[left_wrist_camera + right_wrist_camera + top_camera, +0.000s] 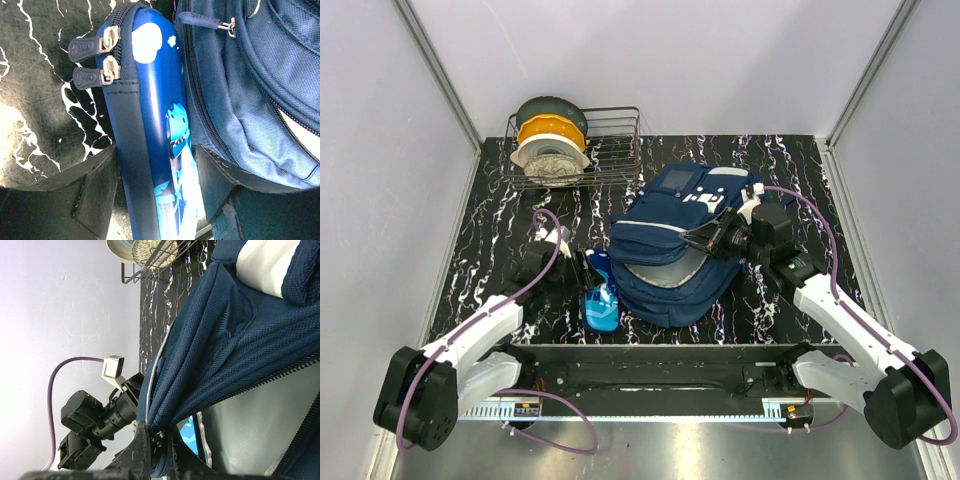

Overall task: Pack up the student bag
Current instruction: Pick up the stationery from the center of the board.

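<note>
The student bag [665, 260], navy with white patches, lies in the middle of the table with its main zip open, showing light grey lining [260, 425]. My right gripper [705, 240] [159, 440] is shut on the bag's upper flap by the zip edge, holding the mouth lifted. A blue pencil case [601, 305] [155, 125] with a cartoon print and two zip pulls stands on its edge against the bag's left side [240, 90]. My left gripper [582, 272] [157, 155] is open, with one finger on each side of the case. A sliver of the case [189, 432] shows past the bag's rim.
A wire rack [610, 150] at the back left holds dishes, green, yellow and white. Grey walls close in the table on three sides. The left arm's wrist [95, 415] sits close to the bag's left edge.
</note>
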Controlling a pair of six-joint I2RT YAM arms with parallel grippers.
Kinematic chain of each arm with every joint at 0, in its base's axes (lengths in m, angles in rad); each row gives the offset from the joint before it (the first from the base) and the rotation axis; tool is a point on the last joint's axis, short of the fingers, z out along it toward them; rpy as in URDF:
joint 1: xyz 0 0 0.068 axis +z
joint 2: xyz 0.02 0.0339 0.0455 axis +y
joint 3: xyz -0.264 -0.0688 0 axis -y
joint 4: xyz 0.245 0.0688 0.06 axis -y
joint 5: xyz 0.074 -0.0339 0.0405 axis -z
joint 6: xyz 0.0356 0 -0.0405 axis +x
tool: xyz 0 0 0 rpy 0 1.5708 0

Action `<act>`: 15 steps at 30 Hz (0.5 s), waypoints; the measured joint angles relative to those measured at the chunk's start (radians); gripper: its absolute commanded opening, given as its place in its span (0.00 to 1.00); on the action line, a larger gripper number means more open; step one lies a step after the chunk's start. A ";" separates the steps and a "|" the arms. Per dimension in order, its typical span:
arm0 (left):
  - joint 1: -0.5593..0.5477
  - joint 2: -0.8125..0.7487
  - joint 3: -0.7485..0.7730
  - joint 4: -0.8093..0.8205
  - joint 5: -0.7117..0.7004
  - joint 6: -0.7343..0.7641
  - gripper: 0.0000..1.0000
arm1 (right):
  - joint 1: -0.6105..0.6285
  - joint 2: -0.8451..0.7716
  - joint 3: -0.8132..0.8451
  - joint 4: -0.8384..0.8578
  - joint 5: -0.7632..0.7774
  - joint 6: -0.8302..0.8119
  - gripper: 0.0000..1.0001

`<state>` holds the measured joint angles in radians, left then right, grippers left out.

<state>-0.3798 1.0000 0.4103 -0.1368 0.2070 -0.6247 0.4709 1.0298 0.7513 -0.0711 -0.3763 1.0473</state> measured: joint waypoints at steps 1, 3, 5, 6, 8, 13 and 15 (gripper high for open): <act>-0.002 0.000 0.000 0.000 0.002 0.000 0.65 | 0.000 0.000 0.000 0.000 0.000 0.000 0.03; -0.005 0.000 0.000 0.000 0.004 0.000 0.65 | 0.000 0.000 0.000 0.000 0.000 0.001 0.03; -0.006 0.000 0.000 0.000 0.007 0.000 0.63 | 0.000 0.000 0.000 0.000 0.000 0.001 0.04; -0.007 0.001 0.000 0.000 0.007 0.000 0.56 | 0.000 0.000 0.000 0.000 0.000 0.001 0.04; -0.008 0.005 0.000 0.001 0.012 0.004 0.52 | 0.000 -0.001 -0.001 0.000 0.000 0.002 0.04; -0.018 0.019 0.000 0.012 0.036 -0.009 0.14 | 0.000 -0.006 -0.008 0.001 0.001 0.002 0.04; -0.020 0.018 0.000 0.019 0.043 -0.018 0.09 | 0.000 -0.007 -0.008 0.001 0.001 0.002 0.04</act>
<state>-0.3996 1.0183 0.4107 -0.1181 0.2504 -0.6422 0.4709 1.0225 0.7433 -0.0704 -0.3756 1.0489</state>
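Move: The blue stationery case stands on edge between the left hand's open fingers, its middle some 3 cm back, 1 cm to the right and 2 cm below. The navy backpack leans against its right side, the bag's middle about 18 cm to the left hand's right and 6 cm farther out, with its open mouth some 16 cm right and 2 cm ahead. From the right hand the case is roughly 7 cm back, 19 cm left and 19 cm lower. The left hand, pointing obliquely down with its open fingers astride the case's zipped spine, eases about 1 cm to the right towards the backpack and half a centimetre back, then from midway shuts its fingers from well open to mostly closed, pinching the spine just on the near side of the two zipper pulls. The wrist hardly turns and the hand doesn't lift, while the right hand stays put and keeps its pinch on the backpack's flap, holding the bag open. ##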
